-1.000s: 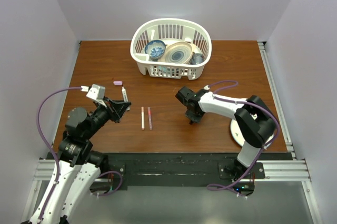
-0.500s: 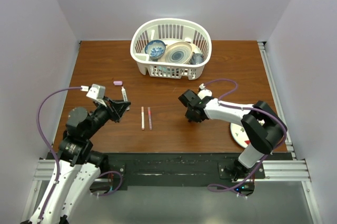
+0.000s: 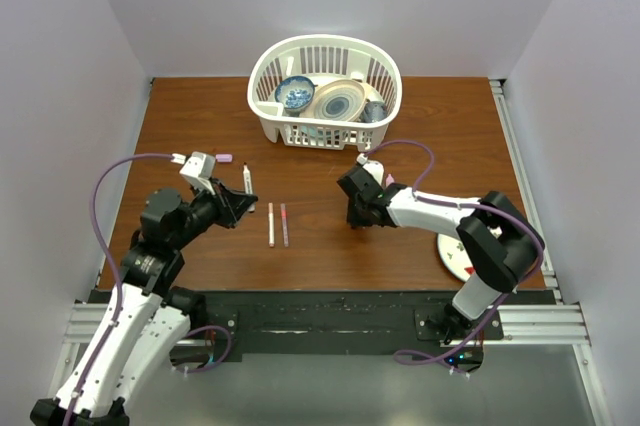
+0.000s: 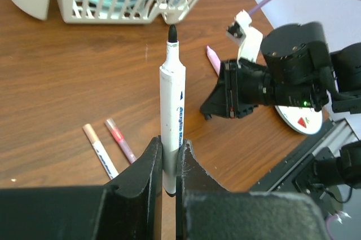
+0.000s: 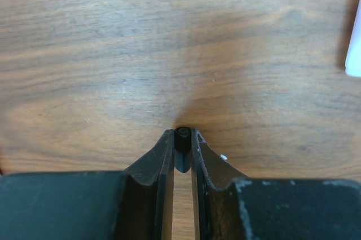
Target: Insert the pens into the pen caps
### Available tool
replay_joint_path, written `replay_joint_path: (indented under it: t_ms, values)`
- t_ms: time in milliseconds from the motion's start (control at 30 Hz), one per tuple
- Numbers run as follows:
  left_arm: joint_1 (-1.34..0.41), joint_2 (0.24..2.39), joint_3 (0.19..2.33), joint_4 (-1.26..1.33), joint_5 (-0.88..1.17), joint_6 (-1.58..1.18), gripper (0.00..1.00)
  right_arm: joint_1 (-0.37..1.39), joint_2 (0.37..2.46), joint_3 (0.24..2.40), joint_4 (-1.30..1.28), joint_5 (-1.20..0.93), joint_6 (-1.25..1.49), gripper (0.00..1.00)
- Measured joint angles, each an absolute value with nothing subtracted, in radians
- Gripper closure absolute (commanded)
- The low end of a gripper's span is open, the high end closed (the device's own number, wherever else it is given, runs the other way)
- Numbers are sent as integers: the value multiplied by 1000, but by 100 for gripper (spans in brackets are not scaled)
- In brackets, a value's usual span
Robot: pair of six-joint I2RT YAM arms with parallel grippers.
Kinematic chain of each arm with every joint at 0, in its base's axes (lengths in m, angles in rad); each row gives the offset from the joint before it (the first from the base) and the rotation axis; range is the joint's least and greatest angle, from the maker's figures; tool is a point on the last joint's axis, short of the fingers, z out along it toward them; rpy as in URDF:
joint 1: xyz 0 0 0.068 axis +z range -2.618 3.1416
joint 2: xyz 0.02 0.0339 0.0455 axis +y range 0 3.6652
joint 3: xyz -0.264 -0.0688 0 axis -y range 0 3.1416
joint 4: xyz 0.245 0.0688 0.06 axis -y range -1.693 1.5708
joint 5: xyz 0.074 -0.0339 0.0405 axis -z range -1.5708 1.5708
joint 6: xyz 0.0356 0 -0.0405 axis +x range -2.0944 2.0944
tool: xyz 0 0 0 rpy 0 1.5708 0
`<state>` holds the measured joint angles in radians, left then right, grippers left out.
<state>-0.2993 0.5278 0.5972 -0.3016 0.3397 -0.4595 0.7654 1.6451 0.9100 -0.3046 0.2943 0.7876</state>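
Observation:
My left gripper (image 3: 243, 208) (image 4: 169, 145) is shut on a white pen with a black tip (image 3: 247, 180) (image 4: 171, 105), which it holds upright above the table. Across from it, my right gripper (image 3: 352, 216) (image 5: 181, 136) is shut on a small black pen cap (image 5: 181, 138), the cap's open end showing between the fingertips. Two more pens lie side by side on the wood between the arms: a white one with a red end (image 3: 271, 224) (image 4: 100, 152) and a pink-maroon one (image 3: 285, 225) (image 4: 119, 140). A lilac-pink highlighter (image 3: 388, 181) (image 4: 213, 60) lies behind the right wrist. A small pink cap (image 3: 224, 158) lies far left.
A white basket (image 3: 265, 86) holding bowls and a plate stands at the back centre. A white disc (image 3: 450, 256) (image 4: 299, 120) lies beside the right arm's base. The black rail runs along the table's near edge.
The left arm has carried its pen just a little to the right. The right gripper has swung left and back, still shut on the black cap.

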Motion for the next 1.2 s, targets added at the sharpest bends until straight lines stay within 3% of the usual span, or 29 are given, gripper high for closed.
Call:
replay_joint_path:
  t_ms: [433,633,800,1200]
  values:
    - [-312,711,496,-197,529,-555,100,765,1446,916,-247,286,744,100]
    - [-402,751,438,-94,572,-622,100,765,1340,916,-150,206,776,100]
    - [-482,776,432,-10,582,-653,100,766,1319,916,-40,112,822,100]
    - [-492,783,427,43,602,-661,100,806,1322,916,113,4,931,100]
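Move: Left grips the white marker, tip up; the black cap it is meant to meet, pinched by the right fingers just over the table, lies about 23 cm to its right, 6 cm farther out and 21 cm below. From the right hand, that marker's middle is some 23 cm left, 5 cm back and 25 cm up. On the table level with the right hand, 2 cm below it, lie a red-tipped pen 18 cm left and a white pen 21 cm left; a pink pen is about 8 cm right, 11 cm out. The right hand keeps its pinch on the black cap and carries it steeply up, about 20 cm, and some 10 cm left towards the marker's tip, rolling its left side up by about 40 degrees and tipping the fingers up as it goes. Meanwhile the left hand, still gripping the white marker, comes right and down to meet it, drawing back a little, turns clockwise and tips somewhat downward, then holds still while the right hand keeps closing in. ##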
